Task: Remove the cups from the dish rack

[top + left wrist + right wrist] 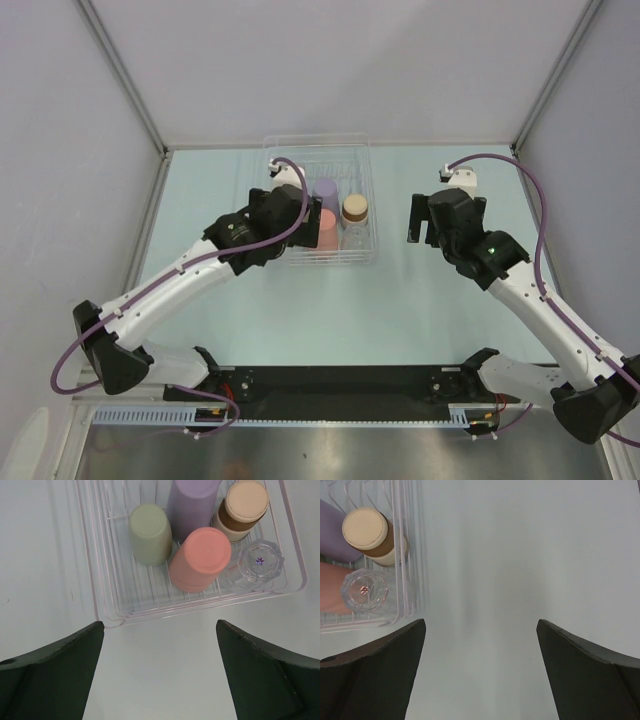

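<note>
The clear ribbed dish rack (pixel 371 200) stands at the table's far middle. In it are a lavender cup (pixel 325 191), a salmon-pink cup (pixel 325 231), a cup with a tan cork-like top (pixel 355 208) and a clear faceted glass (pixel 356 237). The left wrist view shows the pale green cup (pixel 150 533), lavender cup (pixel 192 502), salmon cup (pixel 200 557), cork-topped cup (pixel 245 504) and the rack's near rim (pixel 200 611). My left gripper (pixel 160 625) is open and empty, above the rack's near-left side (pixel 283 205). My right gripper (pixel 480 622) (pixel 428 235) is open and empty, right of the rack.
Grey walls enclose the pale table (pixel 240 300) on the left, back and right. The right wrist view shows the rack's right wall (pixel 411 555), the cork-topped cup (pixel 366 529) and the clear glass (pixel 364 590), with bare table beside them.
</note>
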Available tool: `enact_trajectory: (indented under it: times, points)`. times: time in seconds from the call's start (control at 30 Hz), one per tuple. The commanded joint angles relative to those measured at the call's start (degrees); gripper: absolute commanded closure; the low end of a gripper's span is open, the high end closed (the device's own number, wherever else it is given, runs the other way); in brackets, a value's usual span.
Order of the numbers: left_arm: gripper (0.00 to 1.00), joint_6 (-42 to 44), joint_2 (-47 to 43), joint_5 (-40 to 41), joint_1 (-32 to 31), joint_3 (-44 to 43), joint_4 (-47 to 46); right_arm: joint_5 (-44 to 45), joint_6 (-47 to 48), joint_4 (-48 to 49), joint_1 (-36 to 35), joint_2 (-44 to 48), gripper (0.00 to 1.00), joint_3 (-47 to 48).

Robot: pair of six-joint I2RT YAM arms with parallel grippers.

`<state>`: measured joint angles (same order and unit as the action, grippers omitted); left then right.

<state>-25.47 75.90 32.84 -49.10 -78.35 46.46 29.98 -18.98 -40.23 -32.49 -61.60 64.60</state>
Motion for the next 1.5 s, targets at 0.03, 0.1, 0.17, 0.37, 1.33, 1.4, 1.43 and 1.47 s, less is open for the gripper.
enact_trajectory:
  times: [0.03,0.1,0.17,0.37,1.33,1.4,1.43,1.47]
  points:
    - [0.00,0.2,-0.4,1.5,0.1,-3.3,-2.6,2.6,0.4,0.7,-0.3,0.4,0.00,1.6]
    - [0.00,0.6,0.0,1.6,0.1,-3.8,-3.0,3.5,0.9,1.1,-0.3,1.0,0.01,0.8]
    - [0.00,1.0,1.3,1.4,0.1,-4.3,-2.7,4.6,-0.3,1.9,-0.4,2.1,0.00,0.0]
    - [0.00,0.3,4.8,-0.1,0.9,-5.7,-2.7,0.4,0.9,0.2,-0.3,2.3,0.00,2.0]
    - [0.00,-1.4,30.7,-8.9,6.2,-21.9,-1.2,1.8,-0.8,-2.4,-0.3,2.8,0.00,1.3]
    - [0.00,-1.9,30.8,-9.2,6.2,-21.5,-0.9,1.7,-0.9,-2.6,-0.4,2.9,0.00,1.1]
    - [0.00,-1.9,31.1,-9.2,6.3,-21.3,-0.9,1.7,-1.0,-2.5,-0.4,3.0,0.00,0.9]
    - [0.00,-1.9,31.2,-9.3,6.2,-21.1,-0.9,1.6,-1.0,-2.3,-0.3,3.1,0.00,0.5]
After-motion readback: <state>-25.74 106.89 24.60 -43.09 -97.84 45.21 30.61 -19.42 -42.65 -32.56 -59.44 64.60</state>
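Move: The pink cup is about 9 cm ahead of my left hand, 7 cm to its right and some 15 cm below. Around the pink cup, the purple cup stands 9 cm straight beyond it, the green cup 7 cm left of it and 5 cm farther out, and the clear glass 8 cm right of it, about 1 cm nearer. From my right hand the pink cup is some 22 cm left and 7 cm ahead. With the fingers kept wide open, I lift my left hand about a centimetre, then swing it forward and right over the rack's near edge and sink it towards the pink cup, ending about 9 cm farther out, 7 cm to the right and 8 cm lower. The last stretch is almost all downward, the fingers tipping some 10 degrees steeper until they straddle the pink cup from above, with no contact to be seen. ##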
